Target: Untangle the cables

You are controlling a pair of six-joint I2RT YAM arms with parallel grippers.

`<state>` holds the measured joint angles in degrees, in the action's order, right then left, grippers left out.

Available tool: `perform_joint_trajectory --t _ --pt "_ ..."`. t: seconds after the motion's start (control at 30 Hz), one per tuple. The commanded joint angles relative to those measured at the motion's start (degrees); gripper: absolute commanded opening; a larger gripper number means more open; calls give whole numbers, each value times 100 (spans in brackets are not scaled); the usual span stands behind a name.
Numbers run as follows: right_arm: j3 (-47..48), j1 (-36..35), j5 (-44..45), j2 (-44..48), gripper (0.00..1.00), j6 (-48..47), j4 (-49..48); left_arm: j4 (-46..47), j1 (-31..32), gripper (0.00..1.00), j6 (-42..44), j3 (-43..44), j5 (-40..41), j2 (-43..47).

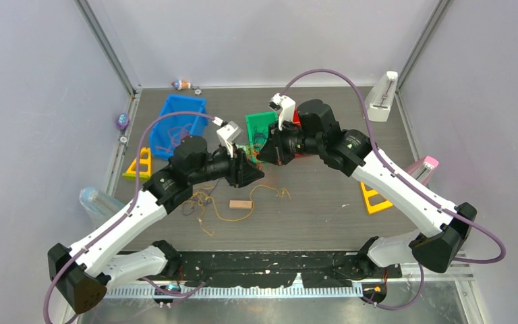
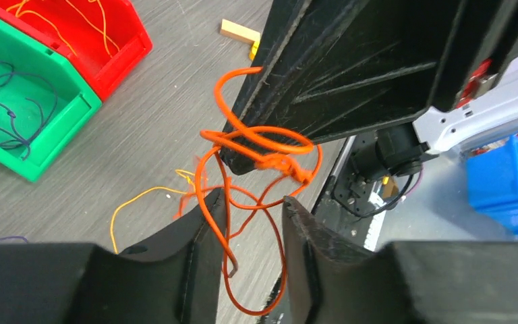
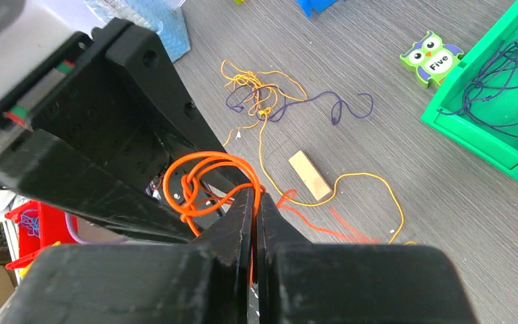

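Note:
A knotted orange cable [image 2: 290, 165] hangs in loops above the table between my two grippers. My right gripper [image 3: 256, 196] is shut on one strand of it, with the knot [image 3: 187, 189] just left of its tips. My left gripper [image 2: 253, 202] faces it from below, jaws apart, and two orange strands run through the gap, one lying against the left finger [image 2: 202, 223]. On the table lie a loose yellow cable [image 3: 351, 179] and a dark purple cable [image 3: 337, 108], tangled together [image 1: 202, 201]. From above, both grippers meet at mid-table [image 1: 253, 165].
A small wooden block [image 1: 240, 204] lies beside the tangle. A green bin [image 2: 74, 115] holds purple cables and a red bin [image 2: 125, 61] holds yellow ones. A blue bin [image 1: 175, 125] stands at the back left. An owl toy [image 3: 432, 57] and yellow triangle frames [image 1: 140, 165] lie nearby.

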<state>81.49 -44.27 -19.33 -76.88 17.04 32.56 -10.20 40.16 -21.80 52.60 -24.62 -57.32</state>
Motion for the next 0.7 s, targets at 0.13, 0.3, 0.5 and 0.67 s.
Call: perform_joint_trajectory --t 0.13,0.3,0.5,0.67 --pt "-97 -36 523 270 10 -44 -460 209 81 0 -3 186 -571 -183" --pt "-553 -32 1375 837 71 0 -662 38 32 0 -134 -39 569 -91" --pt "-1333 36 3058 1671 94 52 -818 -716 -703 0 -237 75 1542 -41" --pt "-2025 44 3967 2229 98 33 -1171 -1325 -1594 0 -53 262 2499 49"
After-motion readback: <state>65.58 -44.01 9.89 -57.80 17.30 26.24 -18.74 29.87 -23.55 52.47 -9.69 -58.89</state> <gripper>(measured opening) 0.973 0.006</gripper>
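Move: The orange cable, still held in the right fingertips, hangs between the left hand's half-open fingers, its middle about 2 cm ahead of and level sideways with the left hand point. From the left hand the green bin is some 18 cm ahead, straight out, the owl block 14 cm ahead and 8 cm left, the wooden block 3 cm back and 8 cm left, all roughly 25 cm lower. For the right hand the cable is right at its fingertips. Left pinches the orange cable; right lets go, withdrawing 10 cm right, as left carries it 10 cm forward-left. ##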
